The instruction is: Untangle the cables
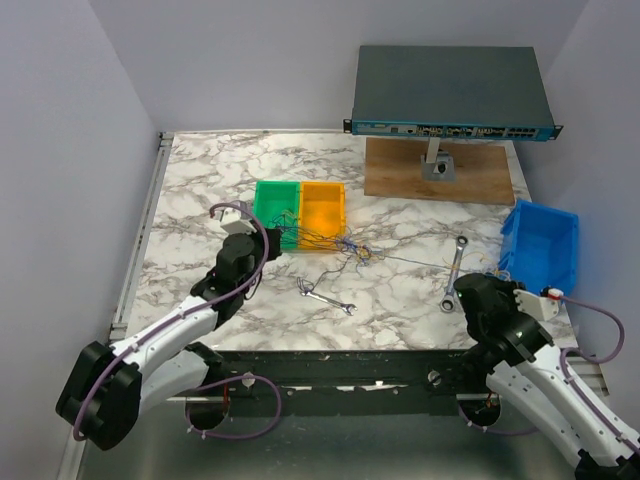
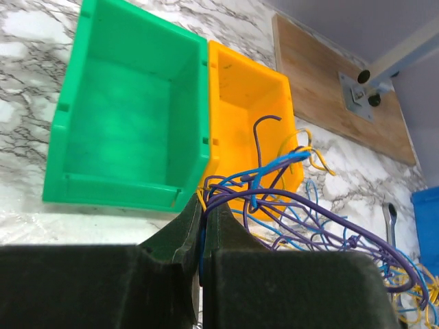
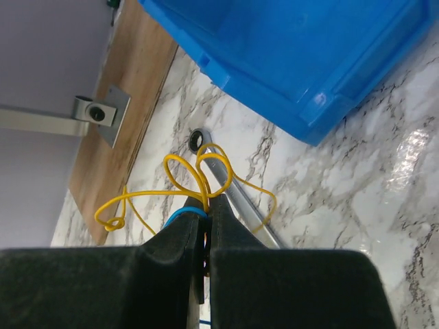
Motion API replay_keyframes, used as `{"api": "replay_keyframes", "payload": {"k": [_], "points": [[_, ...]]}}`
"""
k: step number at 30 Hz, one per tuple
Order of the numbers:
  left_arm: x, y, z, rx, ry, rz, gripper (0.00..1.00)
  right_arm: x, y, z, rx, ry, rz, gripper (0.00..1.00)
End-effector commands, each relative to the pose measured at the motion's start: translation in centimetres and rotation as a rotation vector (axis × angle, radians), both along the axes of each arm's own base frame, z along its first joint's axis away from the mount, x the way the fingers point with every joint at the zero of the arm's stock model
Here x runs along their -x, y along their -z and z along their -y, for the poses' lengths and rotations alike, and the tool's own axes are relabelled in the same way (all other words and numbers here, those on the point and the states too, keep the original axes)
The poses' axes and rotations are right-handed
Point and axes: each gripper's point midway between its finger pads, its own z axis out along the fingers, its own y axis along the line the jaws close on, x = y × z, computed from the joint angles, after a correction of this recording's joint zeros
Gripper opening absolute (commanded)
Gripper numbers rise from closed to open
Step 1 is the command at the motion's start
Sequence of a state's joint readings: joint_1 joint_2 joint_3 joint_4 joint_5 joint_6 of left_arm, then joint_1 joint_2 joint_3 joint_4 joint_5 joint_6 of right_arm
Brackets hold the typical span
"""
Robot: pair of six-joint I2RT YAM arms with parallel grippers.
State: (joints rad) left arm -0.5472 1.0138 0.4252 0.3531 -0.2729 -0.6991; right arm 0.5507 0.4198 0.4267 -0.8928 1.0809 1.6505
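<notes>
The cables (image 1: 352, 250) form a tangle of thin blue, purple and yellow strands in front of the orange bin (image 1: 323, 205), and one strand is stretched rightward across the marble. My left gripper (image 1: 283, 238) is at the tangle's left end. In the left wrist view my left gripper (image 2: 204, 205) is shut on blue and purple strands of the cables (image 2: 309, 212). My right gripper (image 1: 487, 279) is near the blue bin. In the right wrist view my right gripper (image 3: 208, 200) is shut on yellow loops of the cables (image 3: 180, 161) and a blue strand.
A green bin (image 1: 276, 200) stands beside the orange one. A blue bin (image 1: 540, 240) sits at the right edge. Two steel wrenches lie on the marble (image 1: 453, 270) (image 1: 327, 297). At the back, a network switch (image 1: 450, 90) stands on a wooden board (image 1: 440, 170).
</notes>
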Motion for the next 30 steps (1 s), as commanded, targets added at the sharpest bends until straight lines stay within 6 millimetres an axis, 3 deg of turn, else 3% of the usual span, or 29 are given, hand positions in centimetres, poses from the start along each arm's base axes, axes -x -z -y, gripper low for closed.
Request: {"api": "replay_keyframes", "payload": {"k": [1, 3, 5, 6, 8, 10, 16, 18, 21, 24, 27, 30], "points": [[-0.2, 0.0, -3.8, -0.009, -0.191, 0.021, 0.0, 0.4, -2.3, 1.8, 0.117, 0.057, 0.012, 0.01], [0.1, -1.6, -0.9, -0.007, -0.008, 0.109, 0.0, -2.0, -3.4, -1.1, 0.197, -0.142, -0.027, 0.02], [1.0, -3.2, 2.8, -0.011, 0.223, 0.205, 0.0, -4.2, -4.3, -4.9, 0.264, -0.396, -0.02, 0.13], [1.5, -4.1, 4.4, -0.003, 0.32, 0.244, 0.0, -5.0, -5.0, -7.1, 0.309, -0.531, 0.008, 0.28], [2.5, -4.8, 7.3, 0.006, 0.487, 0.263, 0.0, -5.7, -6.1, -11.8, 0.369, -0.809, 0.089, 0.7], [3.0, -4.9, 9.0, 0.011, 0.584, 0.265, 0.0, -5.5, -6.5, -15.3, 0.381, -1.006, 0.144, 0.86], [4.4, -5.6, 10.8, 0.024, 0.703, 0.314, 0.0, -4.8, -6.3, -22.1, 0.408, -1.395, 0.187, 0.88], [4.6, -5.8, 10.8, 0.017, 0.709, 0.329, 0.0, -4.8, -5.7, -23.6, 0.391, -1.475, 0.163, 0.88], [4.4, -5.7, 10.4, 0.008, 0.679, 0.326, 0.0, -6.3, -4.5, -23.7, 0.379, -1.447, 0.075, 0.88], [3.8, -5.5, 9.4, -0.012, 0.608, 0.313, 0.0, -8.8, -2.5, -18.8, 0.368, -1.125, -0.112, 0.9], [2.9, -4.9, 8.0, -0.03, 0.512, 0.282, 0.0, -9.7, -1.8, -14.4, 0.393, -0.861, -0.224, 0.92], [2.8, -4.7, 7.6, -0.032, 0.483, 0.272, 0.0, -10.1, -1.1, -13.1, 0.446, -0.802, -0.298, 0.9]]}}
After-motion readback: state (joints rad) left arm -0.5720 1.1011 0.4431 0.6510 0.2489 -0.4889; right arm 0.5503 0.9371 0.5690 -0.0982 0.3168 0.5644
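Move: The knotted clump of cables hangs strung between both closed grippers: about 18 cm right of the left hand, 3 cm back and slightly lower, and roughly 35 cm left of the right hand and 7 cm farther out. From the left hand, the orange bin lies some 10 cm right and 8 cm ahead, about 11 cm down. The large spanner is about 10 cm left of the right hand, 2 cm ahead and 11 cm below; the blue bin stands 11 cm right, 8 cm ahead. Open the right gripper wide to let go of the yellow and blue loops, swing it about 22 cm left past the spanner towards the clump while turning counter-clockwise, then ease back right 4 cm and farther forward. Keep the left gripper shut on its cables; carry it some 10 cm right, slightly back and up, turning clockwise and tipping its fingers up. ##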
